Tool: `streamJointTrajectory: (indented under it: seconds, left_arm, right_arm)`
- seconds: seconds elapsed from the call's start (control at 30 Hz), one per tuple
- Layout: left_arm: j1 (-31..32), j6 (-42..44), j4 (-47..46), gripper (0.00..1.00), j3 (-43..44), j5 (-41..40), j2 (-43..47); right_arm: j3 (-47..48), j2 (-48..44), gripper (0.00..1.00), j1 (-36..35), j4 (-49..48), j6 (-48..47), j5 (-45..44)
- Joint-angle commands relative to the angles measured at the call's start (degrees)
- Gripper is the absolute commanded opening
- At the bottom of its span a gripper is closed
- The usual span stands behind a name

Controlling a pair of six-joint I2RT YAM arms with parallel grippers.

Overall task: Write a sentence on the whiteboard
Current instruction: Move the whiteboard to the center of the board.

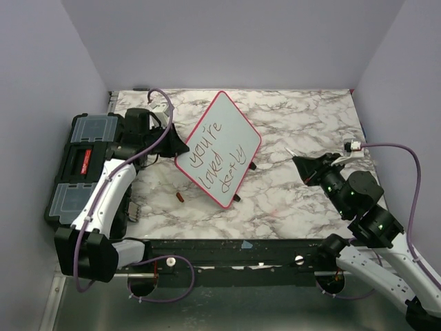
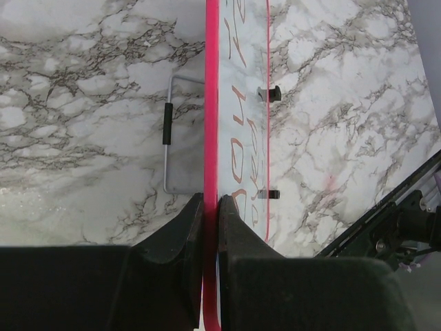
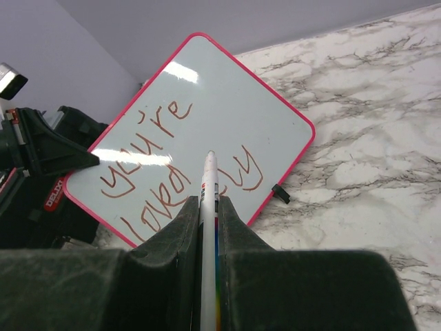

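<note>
The whiteboard (image 1: 219, 148) has a pink frame and is held at an angle, with "you're loved dearly" written on it in brown-red. My left gripper (image 1: 178, 146) is shut on the board's left edge. In the left wrist view its jaws clamp the pink frame (image 2: 211, 138) edge-on. To the right of the board, and apart from it, my right gripper (image 1: 303, 165) is shut on a white marker (image 3: 209, 183). The marker's tip (image 1: 288, 150) points toward the board. In the right wrist view the whiteboard (image 3: 200, 131) faces the marker.
A black toolbox (image 1: 79, 165) with clear lids sits at the left, behind my left arm. A small red-brown cap (image 1: 180, 197) lies on the marble table below the board. A wire stand (image 2: 169, 138) shows behind the board. Grey walls enclose three sides.
</note>
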State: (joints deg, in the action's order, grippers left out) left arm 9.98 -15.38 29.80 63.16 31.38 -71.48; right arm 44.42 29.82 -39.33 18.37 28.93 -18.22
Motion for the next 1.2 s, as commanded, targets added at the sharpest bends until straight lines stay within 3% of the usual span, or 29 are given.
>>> streamJointTrajectory:
  seconds: [0.0, 0.57, 0.83, 1.17]
  left_arm:
    - [3.1, 2.4, 18.4, 0.0, -6.3, 0.4, 1.8]
    - [3.8, -3.3, 11.0, 0.0, -14.8, 2.0, 2.7]
    - [9.2, -7.7, 5.7, 0.0, -17.2, 1.4, 1.5]
    - [18.3, -13.2, 1.8, 0.0, -11.9, -1.2, -4.1]
  right_arm:
    - [-0.5, -1.0, 0.01, -0.2, 1.5, 0.3, -1.5]
    - [-1.9, -0.8, 0.01, -0.2, 1.1, 1.1, -1.8]
    - [-2.2, -0.7, 0.01, -0.2, 0.9, 1.0, -2.1]
    - [-1.3, -2.6, 0.01, -0.2, 3.0, -0.1, -4.5]
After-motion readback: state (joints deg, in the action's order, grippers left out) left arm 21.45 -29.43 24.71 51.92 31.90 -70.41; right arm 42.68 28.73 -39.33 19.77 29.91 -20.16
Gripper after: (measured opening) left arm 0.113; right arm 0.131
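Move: My left hand still pinches the whiteboard by its left edge. The board's middle is about 9 cm to the right and some 4 cm lower, level with me going forward. It is bound for the middle of the tabletop, roughly 15 cm right, 3 cm back and 14 cm below; the small red-brown piece lies on the table about 13 cm back and 3 cm left. From my right hand, which holds the marker, that middle is some 11 cm left, 3 cm ahead and 23 cm below. Keeping the whiteboard's left edge pinched, I draw my left hand back towards myself about 6 cm, sink some 5 cm along the way, then swing about 6 cm to the right, bringing the board towards the middle of the tabletop. The wrist tips down around 15 degrees as I go. ##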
